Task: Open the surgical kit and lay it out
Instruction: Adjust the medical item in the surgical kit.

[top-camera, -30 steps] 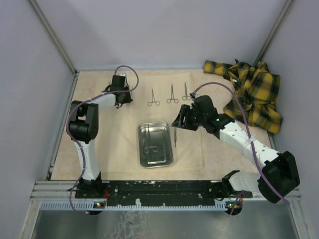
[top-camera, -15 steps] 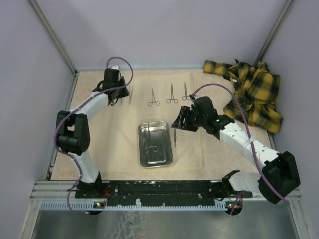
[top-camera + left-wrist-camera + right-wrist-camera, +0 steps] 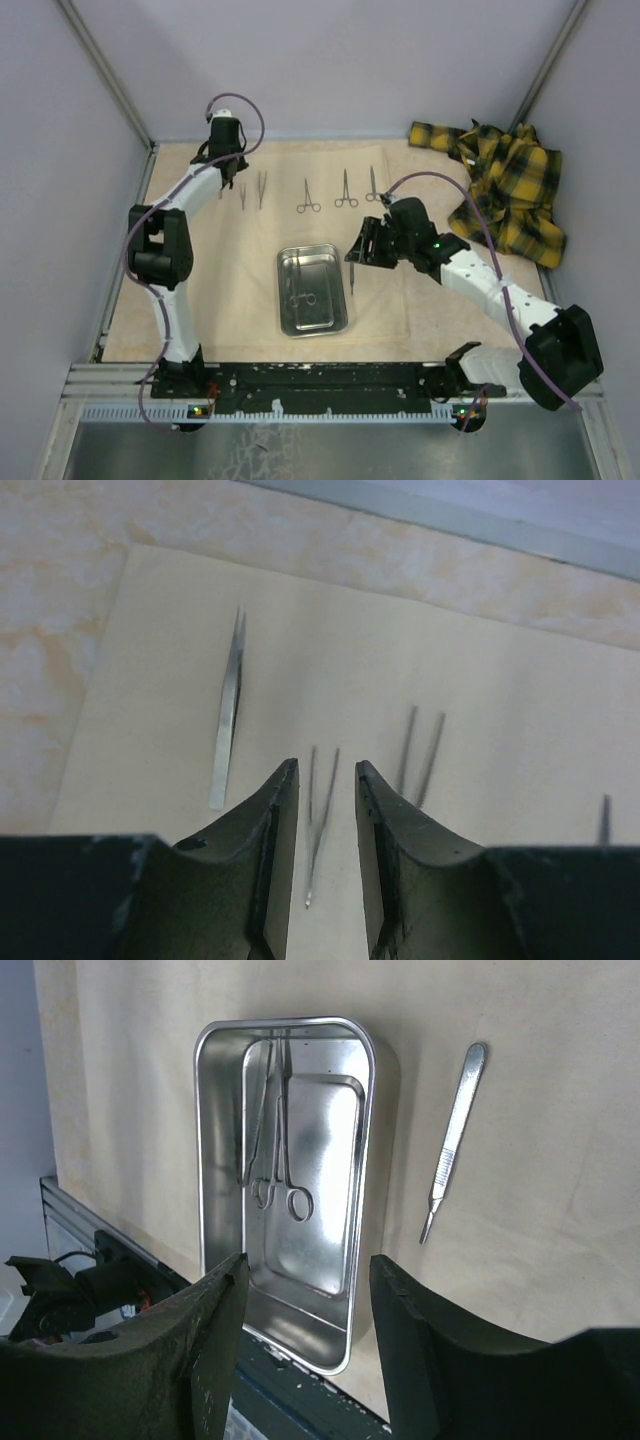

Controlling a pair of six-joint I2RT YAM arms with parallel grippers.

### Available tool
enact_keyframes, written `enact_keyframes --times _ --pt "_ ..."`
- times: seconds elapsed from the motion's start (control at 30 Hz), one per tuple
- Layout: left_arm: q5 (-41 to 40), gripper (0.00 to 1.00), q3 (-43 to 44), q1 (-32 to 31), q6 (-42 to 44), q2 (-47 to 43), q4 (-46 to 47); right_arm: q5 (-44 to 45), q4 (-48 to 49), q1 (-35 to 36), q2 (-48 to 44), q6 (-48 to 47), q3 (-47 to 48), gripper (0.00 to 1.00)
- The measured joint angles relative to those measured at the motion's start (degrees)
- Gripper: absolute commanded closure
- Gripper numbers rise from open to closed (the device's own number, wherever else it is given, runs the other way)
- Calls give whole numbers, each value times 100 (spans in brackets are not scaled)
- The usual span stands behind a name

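The pale beige cloth wrap [image 3: 230,290] lies spread flat. On it stands the steel tray [image 3: 311,248], with forceps [image 3: 280,1150] lying inside. A scalpel handle [image 3: 351,273] rests just right of the tray. Three forceps [image 3: 345,190] and three tweezers [image 3: 261,187] lie in a row near the back. My left gripper [image 3: 228,175] hovers open at the back left over thin tweezers [image 3: 320,820] that lie free on the cloth. My right gripper [image 3: 357,250] hangs open and empty beside the tray's [image 3: 285,1025] right rim, above the scalpel handle [image 3: 455,1140].
A yellow-and-black plaid cloth [image 3: 505,185] is bunched in the back right corner. Grey walls close in the table on three sides. A black rail with the arm bases [image 3: 320,380] runs along the near edge. Flat silver tweezers [image 3: 228,725] lie left of my left fingers.
My left arm has swung toward the back left corner and its jaws have opened, leaving tweezers on the cloth. The right arm has barely shifted.
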Motion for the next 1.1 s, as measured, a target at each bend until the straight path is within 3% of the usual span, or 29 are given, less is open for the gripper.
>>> enact_keyframes --times 0.27,0.6,1.1 --pt "-271 64 654 352 297 1121 -195 -144 280 2 393 -120 -109 48" --pt "-345 65 1478 555 518 1663 -240 -330 608 0 960 -184 -151 48" --pt "-273 65 2481 557 581 2549 -918 -535 898 2 1016 -184 -153 48"
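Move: The leftmost tweezers lie flat on the cloth, about 6 cm ahead of the left hand, 6 cm to its left and 13 cm below it. To the right, at the same height, the small tweezers lie roughly 2 cm ahead of the left hand and in line with it, and the long tweezers about 3 cm ahead and 5 cm to its right. From the right hand, the leftmost tweezers lie some 35 cm ahead and 38 cm left. Towards the leftmost tweezers the left hand drops about 10 cm in all, swinging some 6 cm left and 6 cm forward, away from the small tweezers, then finishing mostly downward. Its wrist tips down about 10 degrees; its fingers stay partly open and come close, contact not visible. The empty right hand meanwhile sinks about 4 cm and eases 2 cm left, beside the tray. ##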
